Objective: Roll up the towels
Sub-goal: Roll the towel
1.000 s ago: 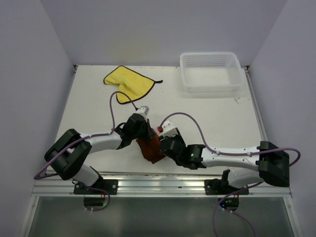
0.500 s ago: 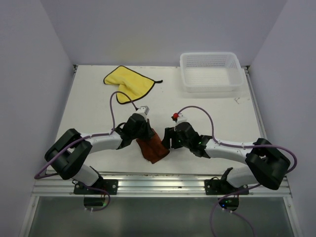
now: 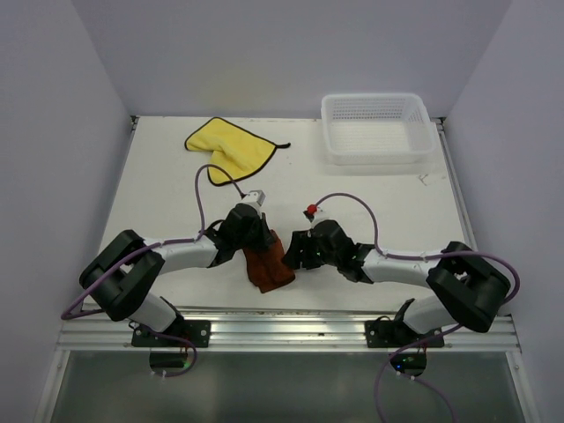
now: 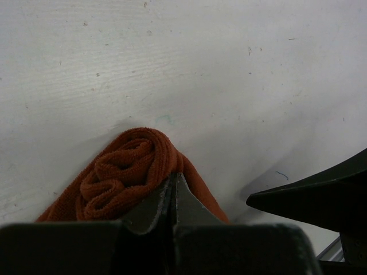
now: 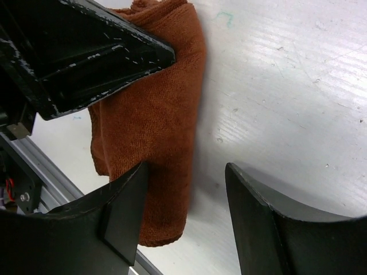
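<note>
The rust-brown towel (image 3: 267, 264) lies rolled up near the table's front edge, its coiled end (image 4: 126, 172) facing the left wrist camera. My left gripper (image 3: 263, 243) is shut, and its tips (image 4: 174, 179) press against the top of the roll; no cloth shows between the jaws. My right gripper (image 3: 294, 256) is open beside the roll (image 5: 160, 114). One of its fingers (image 5: 123, 206) is over the cloth and the other (image 5: 258, 212) is over bare table. The yellow towel (image 3: 227, 143) lies flat at the back left, away from both grippers.
A white mesh basket (image 3: 377, 157) stands at the back right. The metal rail (image 3: 291, 330) of the table's front edge runs just below the roll. The right gripper's finger (image 4: 309, 195) shows at the right of the left wrist view.
The right gripper has come down at the right edge of the brown towel, turned and opened wider. The roll's lower end has shifted slightly left. The left gripper has stayed put.
</note>
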### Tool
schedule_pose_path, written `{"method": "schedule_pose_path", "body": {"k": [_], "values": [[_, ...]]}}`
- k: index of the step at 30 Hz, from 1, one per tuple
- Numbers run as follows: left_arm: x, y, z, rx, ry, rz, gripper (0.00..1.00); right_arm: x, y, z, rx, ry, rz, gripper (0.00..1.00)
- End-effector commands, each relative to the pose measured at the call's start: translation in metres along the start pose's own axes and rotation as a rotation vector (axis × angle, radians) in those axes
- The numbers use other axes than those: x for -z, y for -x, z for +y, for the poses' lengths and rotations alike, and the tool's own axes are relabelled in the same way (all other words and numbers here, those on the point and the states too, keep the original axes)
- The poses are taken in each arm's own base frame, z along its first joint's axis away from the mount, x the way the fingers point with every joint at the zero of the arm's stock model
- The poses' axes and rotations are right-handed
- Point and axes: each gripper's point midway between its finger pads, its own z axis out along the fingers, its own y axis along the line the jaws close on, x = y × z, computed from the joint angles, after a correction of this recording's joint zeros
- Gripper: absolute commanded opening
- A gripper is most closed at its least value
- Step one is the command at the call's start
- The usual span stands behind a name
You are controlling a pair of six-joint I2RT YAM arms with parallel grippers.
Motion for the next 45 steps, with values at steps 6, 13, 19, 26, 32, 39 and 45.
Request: {"method": "schedule_pose_path", "body": {"k": [6, 13, 19, 26, 32, 39, 45], "values": [[0.004, -0.030, 0.031, -0.005, 0.115, 0.081, 0.00, 0.028, 0.026, 0.007, -0.033, -0.001, -0.114, 0.60], [0.002, -0.029, 0.029, -0.004, 0.111, 0.083, 0.00, 0.024, 0.021, 0.014, -0.038, 0.039, -0.075, 0.63], [0.002, -0.029, 0.028, 0.000, 0.110, 0.083, 0.00, 0.006, 0.001, 0.022, -0.090, 0.118, -0.005, 0.63], [0.002, -0.029, 0.029, 0.003, 0.111, 0.082, 0.00, -0.003, -0.015, 0.021, -0.116, 0.155, 0.037, 0.62], [0.002, -0.029, 0.029, 0.006, 0.112, 0.079, 0.00, -0.007, -0.023, 0.028, -0.148, 0.216, 0.068, 0.34], [0.004, -0.020, 0.023, 0.003, 0.103, 0.063, 0.00, -0.002, -0.015, 0.030, -0.121, 0.209, 0.044, 0.00], [0.008, 0.027, 0.000, -0.030, 0.101, -0.011, 0.01, 0.017, 0.011, 0.004, 0.064, 0.005, -0.028, 0.00]]}}
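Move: The part-rolled rust-red towel's middle lies about 6 cm to the right hand's left and 1 cm back, barely 1 cm lower, its near end beside the open fingers. From the left hand, whose shut fingers are already at its far end, the middle is about 6 cm back and 1 cm right. The yellow towel lies well clear, roughly 29 cm ahead and 17 cm left of the right hand. Right hand rises about 5 cm, lowers back and left, pinches the towel's near end while left holds. ##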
